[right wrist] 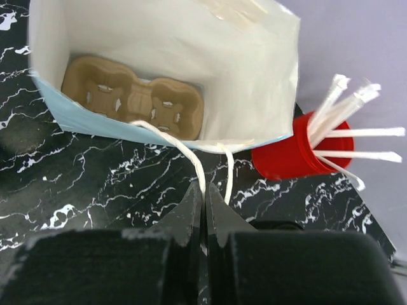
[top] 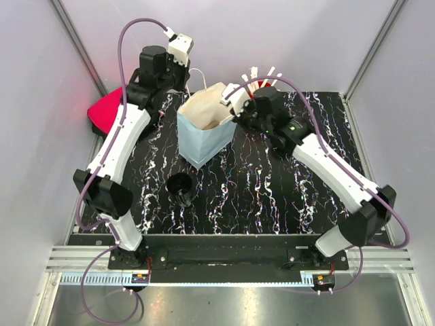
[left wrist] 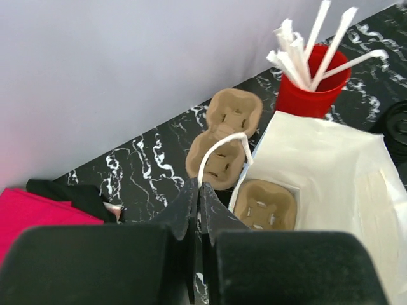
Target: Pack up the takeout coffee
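A blue paper bag [top: 202,132] with a white inside stands open in the middle of the table. My left gripper [left wrist: 200,185] is shut on its far white cord handle [left wrist: 219,149], back left of the bag [top: 188,77]. Over on the other side, my right gripper [right wrist: 205,189] is shut on the near cord handle [right wrist: 184,152], at the bag's right rim [top: 232,102]. A brown pulp cup carrier [right wrist: 133,96] lies on the bag's bottom. The takeout coffee [left wrist: 397,129] shows only as a black ridged lid in the two wrist views, beside the bag.
A red cup of wrapped stirrers [top: 264,83] stands behind the bag's right side. A second pulp carrier [left wrist: 226,136] lies on the table behind the bag. A black cup [top: 181,187] stands in front of the bag. A pink cloth [top: 104,109] lies at the far left edge.
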Tool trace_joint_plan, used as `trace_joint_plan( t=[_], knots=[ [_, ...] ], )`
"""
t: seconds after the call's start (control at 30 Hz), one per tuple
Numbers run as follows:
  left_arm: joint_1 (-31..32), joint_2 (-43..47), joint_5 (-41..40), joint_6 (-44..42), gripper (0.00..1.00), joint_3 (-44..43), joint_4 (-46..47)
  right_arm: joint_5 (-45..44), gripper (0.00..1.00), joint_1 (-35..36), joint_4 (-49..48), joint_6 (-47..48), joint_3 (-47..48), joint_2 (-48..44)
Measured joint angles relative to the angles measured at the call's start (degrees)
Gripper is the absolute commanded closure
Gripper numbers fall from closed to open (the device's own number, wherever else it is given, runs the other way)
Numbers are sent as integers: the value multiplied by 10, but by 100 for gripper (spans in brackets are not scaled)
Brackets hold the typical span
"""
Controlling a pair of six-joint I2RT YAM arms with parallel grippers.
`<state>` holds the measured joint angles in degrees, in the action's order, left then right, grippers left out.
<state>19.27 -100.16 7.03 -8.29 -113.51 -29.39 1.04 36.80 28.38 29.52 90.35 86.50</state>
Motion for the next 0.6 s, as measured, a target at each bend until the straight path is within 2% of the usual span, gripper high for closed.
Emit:
trace_joint_plan(
  t=[0.07, 0.2, 0.23, 0.27, 0.3, 0.33, 0.4, 0.43, 0.47, 0.5, 0.53, 0.57, 0.6],
  knots=[
    [-5, -13, -3, -4, 97, -4, 3, -11, 86, 11, -4, 0, 9, 24],
    [-8, -31, -11, -9, 94, -6, 6, -31, 83, 28, -13, 1, 24, 56],
    [-9, -33, -13, -9, 89, -6, 6, -35, 81, 32, -13, 0, 28, 60],
    [-9, -34, -15, -9, 84, -6, 7, -37, 68, 34, -14, 0, 30, 62],
    [-10, -34, -16, -9, 78, -6, 9, -39, 60, 36, -14, 0, 32, 63],
    [-11, -34, -17, -10, 62, -6, 13, -42, 51, 37, -14, -2, 34, 63],
    [-15, -34, -18, -10, 45, -6, 26, -47, 32, 39, -13, -4, 45, 63],
    [-16, -34, -20, -9, 38, -6, 30, -48, 27, 39, -12, -6, 51, 63],
    [-18, -33, -21, -8, 24, -6, 32, -49, 22, 40, -12, -5, 58, 63],
    [-19, -33, -23, -9, 19, -6, 33, -49, 11, 40, -9, -4, 66, 62],
    [-20, -31, -23, -7, 14, -6, 34, -49, 8, 40, -6, -7, 74, 61],
    [-21, -29, -25, -6, 3, -6, 34, -49, 5, 40, 1, -9, 80, 59],
    [-21, -25, -26, -4, 1, -5, 34, -49, 2, 40, 9, -10, 87, 54]
  ],
)
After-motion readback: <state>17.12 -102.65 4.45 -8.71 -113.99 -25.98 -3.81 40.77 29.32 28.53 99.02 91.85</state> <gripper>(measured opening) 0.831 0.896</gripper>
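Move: The paper bag, its two handle strings pinched one in each of my shut hands, has its middle about 5 cm back, 6 cm to the right and 15 cm below my left hand; from my right hand it is roughly 5 cm ahead, 6 cm to the left and 14 cm below. The loose cup tray lies some 15 cm beyond the bag. From my right hand the red straw cup is 18 cm ahead and 8 cm right, the black stack 7 cm ahead and 15 cm right. I let the bag's handles down with both hands, sinking about 2 cm, my left hand edging forward and my right hand drifting some 3 cm left. Then I spread both grippers wide to let go of the strings, and rise as they open, the right by about 4 cm, the left by under 2 cm while it edges left. ##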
